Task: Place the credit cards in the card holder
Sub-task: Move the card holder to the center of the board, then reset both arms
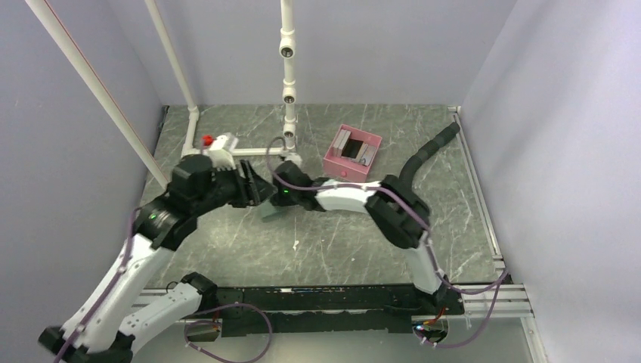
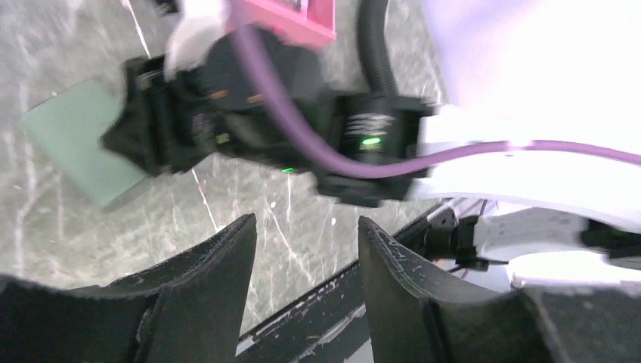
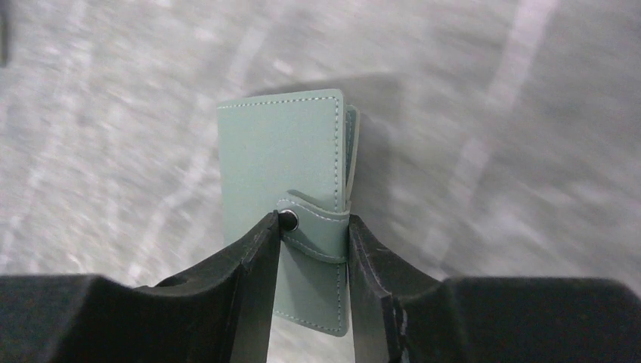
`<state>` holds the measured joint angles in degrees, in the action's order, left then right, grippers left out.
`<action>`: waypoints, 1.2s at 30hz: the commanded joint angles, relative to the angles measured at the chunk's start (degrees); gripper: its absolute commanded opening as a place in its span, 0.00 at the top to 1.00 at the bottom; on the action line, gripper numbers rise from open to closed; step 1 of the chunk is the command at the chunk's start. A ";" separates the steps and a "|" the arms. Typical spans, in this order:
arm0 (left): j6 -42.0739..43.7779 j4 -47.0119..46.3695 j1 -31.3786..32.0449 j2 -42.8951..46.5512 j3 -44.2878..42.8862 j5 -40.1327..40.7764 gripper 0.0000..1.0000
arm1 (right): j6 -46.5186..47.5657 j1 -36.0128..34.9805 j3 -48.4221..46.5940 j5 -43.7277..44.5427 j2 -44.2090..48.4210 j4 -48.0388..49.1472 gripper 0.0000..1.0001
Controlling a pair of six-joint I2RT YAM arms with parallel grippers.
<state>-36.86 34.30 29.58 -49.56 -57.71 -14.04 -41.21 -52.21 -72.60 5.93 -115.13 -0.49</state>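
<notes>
The card holder [image 3: 280, 151] is a closed grey-green wallet with a snap tab. My right gripper [image 3: 311, 223] is shut on it, one finger on each side of the tab. In the top view it is the pale patch [image 1: 270, 211] under the right gripper [image 1: 277, 199] at the table's middle. The left wrist view shows most of it [image 2: 75, 144]. My left gripper [image 2: 306, 227] is open and empty, just left of the right one [image 1: 255, 190]. The credit cards [image 1: 342, 141] stand grey in the pink tray [image 1: 346, 169] at the back.
A white pipe frame [image 1: 287, 83] stands at the back left, and a white box with a red button [image 1: 215, 142] sits on my left gripper. A black hose [image 1: 431, 147] lies right of the pink tray. A black rail [image 1: 340, 299] runs along the near edge.
</notes>
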 commanded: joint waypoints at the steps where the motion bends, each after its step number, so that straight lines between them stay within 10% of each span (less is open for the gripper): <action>1: 2.65 10.57 -0.10 6.72 -7.47 9.44 0.42 | -0.91 -4.65 -18.68 0.34 -12.22 2.84 0.65; 7: 3.05 16.75 -0.12 12.64 -13.28 17.15 0.40 | -2.91 -5.89 -46.56 -4.72 -24.47 -5.21 0.48; 13: 5.29 17.70 -0.14 13.64 -19.43 21.92 0.37 | 9.08 -2.77 -35.25 -1.51 -4.99 -12.40 0.11; 23: 19.70 4.31 -0.10 10.83 -29.98 21.22 0.29 | 31.34 2.34 -8.39 14.60 45.84 -22.26 0.01; 36: 27.16 -0.60 -0.12 6.96 -38.17 19.72 0.22 | 42.48 2.28 -10.83 24.55 70.08 -17.77 0.00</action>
<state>-14.04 36.36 29.58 -42.19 -94.32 6.44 -2.98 -49.82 -84.68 26.46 -47.79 -20.08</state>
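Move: The right hand already holds the card holder at its clasp edge. Its resting place is about 18 cm to the left and 1 cm ahead, some 2 cm below. The crossbar of the white pipe frame stands roughly 17 cm ahead and 13 cm left; the pink box is about 16 cm ahead and 23 cm right. From the raised left hand, the card holder lies around 8 cm ahead, 3 cm left and 25 cm down. Still pinching the card holder, the right hand sweeps it some 17 cm left, low over the table, then opens wide and lets go. The emptied hand swings back right and lifts high, ending drawn back, its fingers tilted up about 60 degrees. The left hand clears the way, moving left and a little back, then climbing nearly 30 cm in all, tipping up and opening further. ##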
